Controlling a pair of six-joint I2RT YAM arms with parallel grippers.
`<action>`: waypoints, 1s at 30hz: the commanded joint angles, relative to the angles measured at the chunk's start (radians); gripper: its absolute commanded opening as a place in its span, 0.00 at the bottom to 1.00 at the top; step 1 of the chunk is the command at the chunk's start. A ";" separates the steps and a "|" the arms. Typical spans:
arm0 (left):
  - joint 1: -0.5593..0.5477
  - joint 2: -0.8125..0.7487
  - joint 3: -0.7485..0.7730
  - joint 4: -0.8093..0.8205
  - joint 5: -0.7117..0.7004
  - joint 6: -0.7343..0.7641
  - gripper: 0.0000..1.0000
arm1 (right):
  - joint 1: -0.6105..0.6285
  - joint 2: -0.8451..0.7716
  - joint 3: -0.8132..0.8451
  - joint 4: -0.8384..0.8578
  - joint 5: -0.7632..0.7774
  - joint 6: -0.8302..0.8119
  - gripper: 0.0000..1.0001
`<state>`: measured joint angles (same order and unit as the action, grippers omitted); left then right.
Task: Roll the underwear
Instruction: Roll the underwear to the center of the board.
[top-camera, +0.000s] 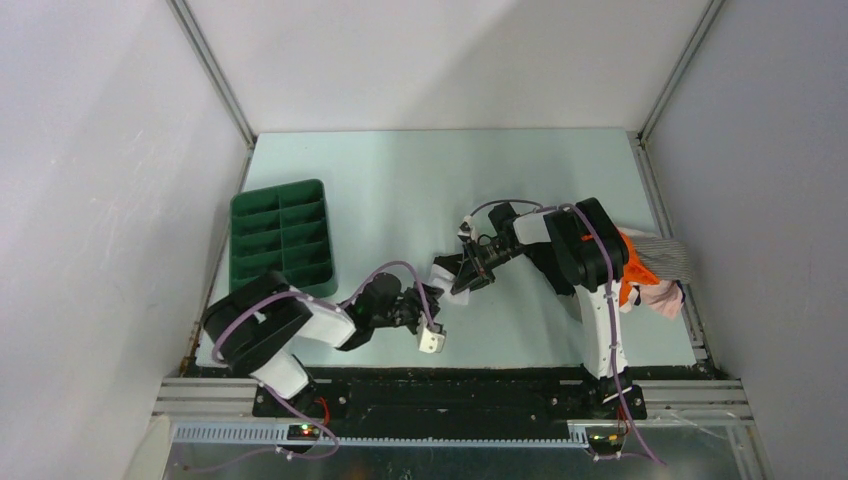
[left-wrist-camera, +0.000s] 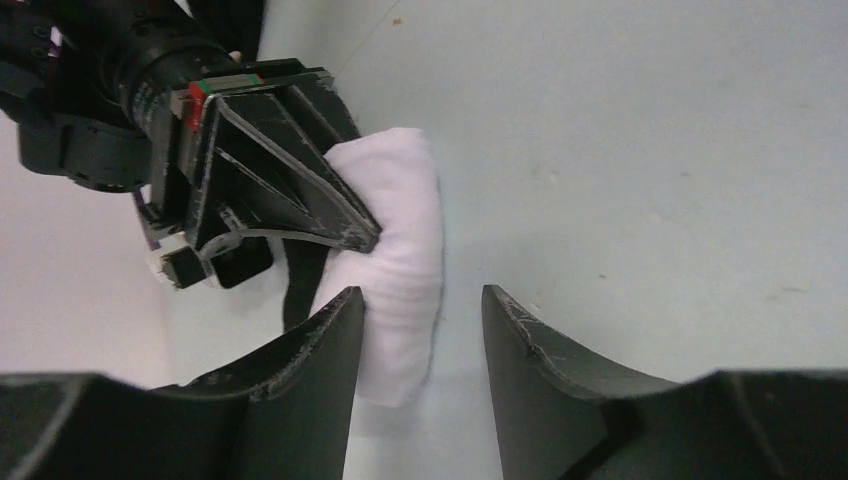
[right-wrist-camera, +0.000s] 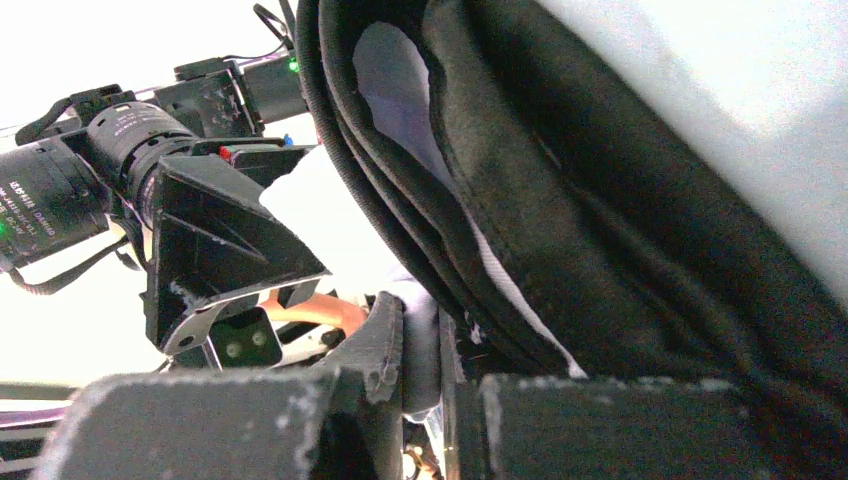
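The underwear (top-camera: 443, 277), a white roll with a black waistband, lies mid-table between my two grippers. In the left wrist view the white roll (left-wrist-camera: 398, 235) runs from the right gripper's black fingers (left-wrist-camera: 300, 190) down toward my left gripper (left-wrist-camera: 420, 305). That gripper is open: its left finger lies against the roll's near end and its right finger stands apart over bare table. In the right wrist view my right gripper (right-wrist-camera: 425, 345) is shut on a fold of white cloth, with the black waistband (right-wrist-camera: 600, 200) draped close over the lens. The left gripper (top-camera: 418, 303) sits just below and left of the right gripper (top-camera: 468, 277).
A green tray with compartments (top-camera: 282, 237) stands at the left side of the table. A heap of striped, orange and pink garments (top-camera: 655, 268) lies at the right edge behind the right arm. Grey walls enclose the table (top-camera: 400, 180).
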<state>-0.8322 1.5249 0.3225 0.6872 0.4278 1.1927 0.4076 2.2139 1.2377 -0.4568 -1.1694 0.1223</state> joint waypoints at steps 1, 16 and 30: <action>-0.008 0.103 -0.005 0.218 -0.089 0.076 0.55 | 0.013 0.097 -0.027 -0.025 0.301 -0.026 0.00; -0.034 0.286 0.088 -0.075 -0.420 0.287 0.36 | -0.002 0.111 -0.011 -0.045 0.284 -0.016 0.00; -0.121 0.286 0.305 -0.577 -0.528 0.146 0.00 | -0.040 -0.096 0.001 -0.083 0.332 -0.068 0.58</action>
<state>-0.9569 1.7454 0.6136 0.4637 -0.0273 1.4303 0.3695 2.1941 1.2743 -0.4679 -1.1355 0.1452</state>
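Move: The rolled underwear's middle lies about 4 cm ahead of the left gripper, 3 cm to its right and 2 cm below; the right fingers, already shut on the roll, are some 3 cm ahead of that gripper and 5 cm to its right. From the right hand the roll's middle is about 3 cm to the left and level fore and aft. The black garment lies roughly 16 cm to the right hand's right, 4 cm farther out. Bring the left gripper about 6 cm forward, a little right and down, straddling the near side of the underwear roll, then close on the roll while tipping the fingers some 20 degrees further down. Keep the right pinch still at first, ease that hand about 2 cm forward, then start opening its fingers and lifting slightly. ##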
